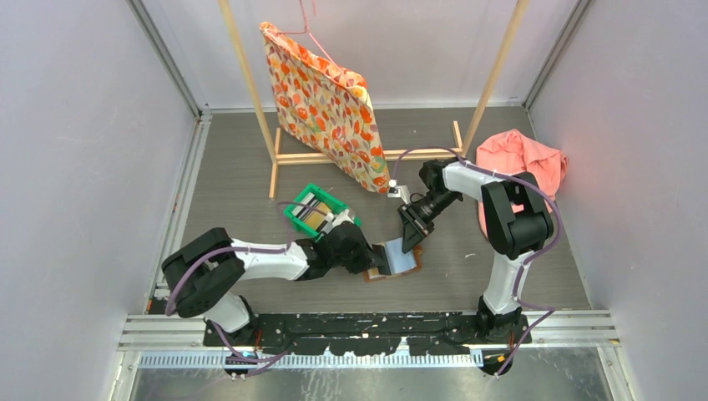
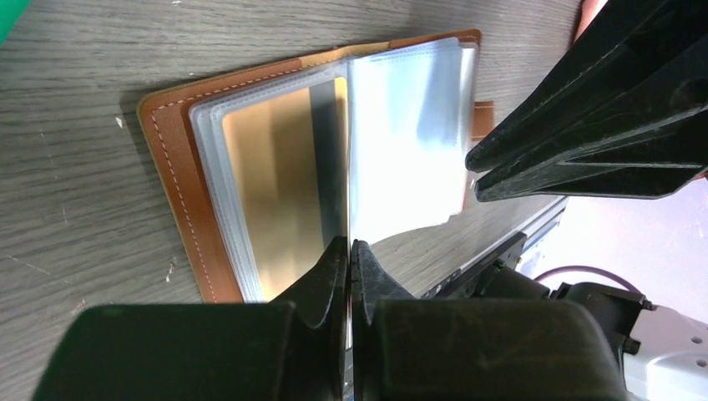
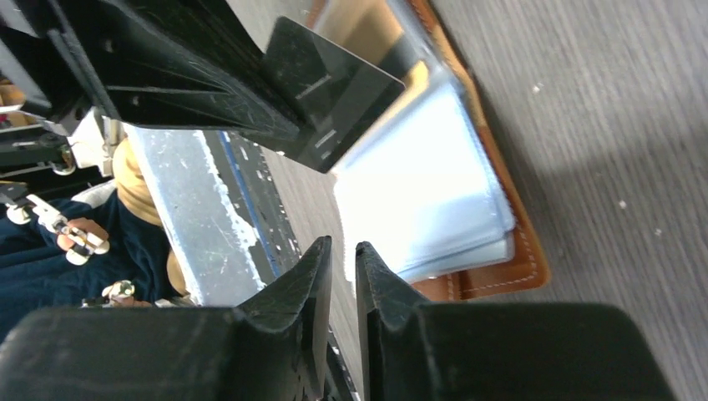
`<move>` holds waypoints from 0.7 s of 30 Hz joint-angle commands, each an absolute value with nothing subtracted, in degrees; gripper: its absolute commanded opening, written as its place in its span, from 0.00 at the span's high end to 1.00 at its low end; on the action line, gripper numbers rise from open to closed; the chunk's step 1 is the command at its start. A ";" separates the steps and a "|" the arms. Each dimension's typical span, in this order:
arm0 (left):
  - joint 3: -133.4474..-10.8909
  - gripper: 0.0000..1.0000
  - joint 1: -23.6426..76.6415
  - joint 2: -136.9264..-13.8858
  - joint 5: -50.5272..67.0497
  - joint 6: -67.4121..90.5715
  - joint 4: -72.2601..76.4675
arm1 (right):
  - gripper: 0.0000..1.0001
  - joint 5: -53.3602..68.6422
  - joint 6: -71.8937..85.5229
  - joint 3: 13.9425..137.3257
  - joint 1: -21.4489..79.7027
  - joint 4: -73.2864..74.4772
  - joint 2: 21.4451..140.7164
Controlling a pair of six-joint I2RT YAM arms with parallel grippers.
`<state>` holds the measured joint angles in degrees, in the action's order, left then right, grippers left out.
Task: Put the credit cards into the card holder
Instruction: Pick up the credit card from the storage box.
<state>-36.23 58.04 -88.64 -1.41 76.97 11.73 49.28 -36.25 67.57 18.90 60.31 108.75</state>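
The card holder (image 1: 399,261) lies open on the table, brown leather (image 2: 171,180) with clear plastic sleeves (image 2: 409,125); a gold-toned card shows in one sleeve. My left gripper (image 2: 349,244) is shut on a thin dark credit card (image 3: 334,92), held on edge with its far end at the holder's sleeves. My right gripper (image 3: 342,244) hovers just beyond the holder's far side (image 3: 518,251), its jaws a narrow gap apart with nothing between them. In the top view the left gripper (image 1: 367,255) and the right gripper (image 1: 412,242) flank the holder. More credit cards (image 1: 315,212) sit in a green bin.
The green bin (image 1: 294,219) stands just behind my left arm. A wooden rack (image 1: 275,154) with a hanging floral bag (image 1: 330,104) fills the back. A pink cloth (image 1: 526,159) lies at the back right, behind my right arm.
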 commanded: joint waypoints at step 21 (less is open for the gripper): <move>-32.52 1.00 55.42 -80.11 15.48 55.13 37.81 | 0.47 72.26 -71.82 77.56 14.92 98.12 109.00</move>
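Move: The left hand already grips the black credit card; the right hand's fingertips, where the card is taken, lie about 7 cm to its right, 2 cm ahead and level. The open card holder's middle is some 5 cm to the left hand's right, straight across and 4 cm below; the green storage box is about 11 cm left and 12 cm ahead. From the right hand the card's middle lies roughly 5 cm left, 2 cm back and 1 cm lower. Upward with both hands, off the card holder: the left hand rises about 10 cm, drifting slightly right, keeping its pinch on the credit card while it tips its fingers up and swings clockwise, some 30 degrees in all. The right hand rises about 8 cm, tilts its left-pointing fingers up towards level and opens them to about half, closing in a little on the card's free end. ##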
